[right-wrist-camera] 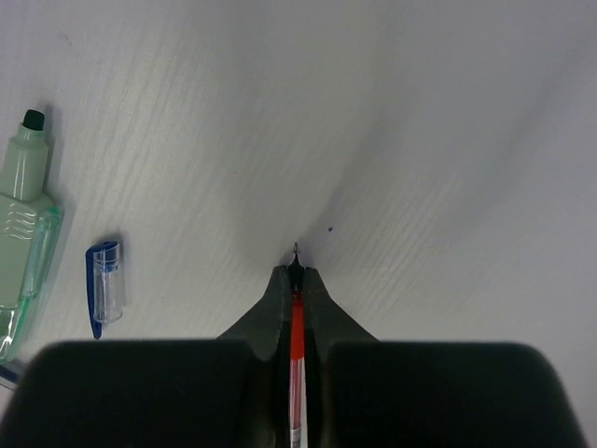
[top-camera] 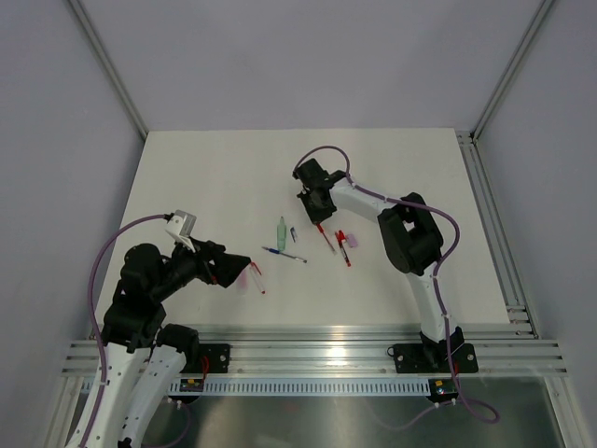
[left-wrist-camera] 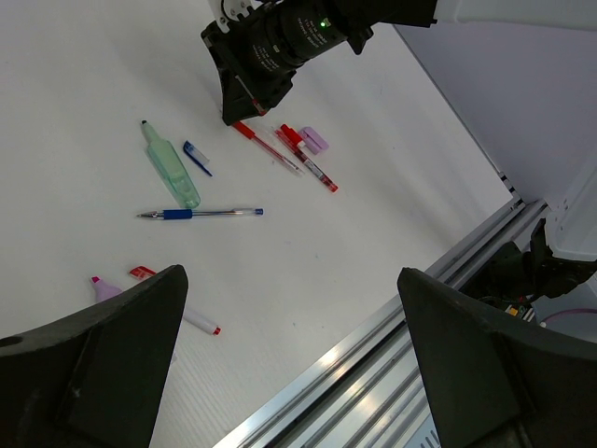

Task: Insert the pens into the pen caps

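My right gripper [right-wrist-camera: 297, 273] is shut on a slim red pen [right-wrist-camera: 298, 329], whose fine tip pokes out ahead of the fingertips just above the table. From above, this gripper [top-camera: 317, 218] stands at the pen's far end [top-camera: 326, 239]. A clear blue pen cap [right-wrist-camera: 104, 282] lies to its left, next to a pale green marker [right-wrist-camera: 22, 224]. A blue pen [top-camera: 284, 253] lies nearer the front. A second red pen [left-wrist-camera: 313, 168] and a pale pink cap [left-wrist-camera: 314, 140] lie to the right. My left gripper [left-wrist-camera: 298, 373] hangs open and empty by the front edge.
Under my left gripper lie a pink marker [left-wrist-camera: 104, 289], a small red cap [left-wrist-camera: 142, 272] and a white pen with a red end [left-wrist-camera: 201, 323]. An aluminium rail [top-camera: 317, 357] runs along the table's near edge. Grey walls enclose the other sides.
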### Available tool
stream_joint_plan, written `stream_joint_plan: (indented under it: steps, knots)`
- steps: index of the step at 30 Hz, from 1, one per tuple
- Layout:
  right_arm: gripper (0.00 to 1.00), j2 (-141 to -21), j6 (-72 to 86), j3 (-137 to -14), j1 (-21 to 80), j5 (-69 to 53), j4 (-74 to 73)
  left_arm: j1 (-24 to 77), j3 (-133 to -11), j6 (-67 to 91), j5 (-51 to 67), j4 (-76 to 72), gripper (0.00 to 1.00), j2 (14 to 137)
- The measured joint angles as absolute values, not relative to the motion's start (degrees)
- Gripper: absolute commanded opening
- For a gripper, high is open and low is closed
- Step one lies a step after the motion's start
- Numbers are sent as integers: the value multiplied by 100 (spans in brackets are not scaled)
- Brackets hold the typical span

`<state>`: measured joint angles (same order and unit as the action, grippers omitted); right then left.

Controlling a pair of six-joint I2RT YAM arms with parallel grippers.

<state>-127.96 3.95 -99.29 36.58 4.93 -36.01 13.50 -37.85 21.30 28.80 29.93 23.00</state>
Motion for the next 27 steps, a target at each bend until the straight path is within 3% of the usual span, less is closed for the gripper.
stream_joint_plan:
  steps: [9,18,23,27]
  knots:
    - [0,-12265,504,-9391,3658,502,-3203,1350,-3769,2233,3009,2932,99,2388]
    - [0,-9454,1874,-8062,3979,373,-2075,1382,-3588,2493,3114,2818,99,2486]
    - [0,-8383,3179,-6886,4685,336,-768,1382,-3507,2574,3347,2617,75,2502]
    - [0,-8342,3944,-6451,5092,491,-200,1393,-3446,2598,3597,2499,69,2641]
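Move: With the red pen already pinched in the right hand near table height, the loose red cap lies about 15 cm back and 17 cm left of that hand. From the open left hand the red cap is some 8 cm ahead, 6 cm right and 24 cm below. Some 10 cm left of the right hand lie the green highlighter, 4 cm back, and the blue pen, 11 cm back; the pink highlighter sits 4 cm left of the red cap and 4 cm nearer. Right hand lifts its red pen some 22 cm, tilting and swinging back-left towards the partly closing left hand. ##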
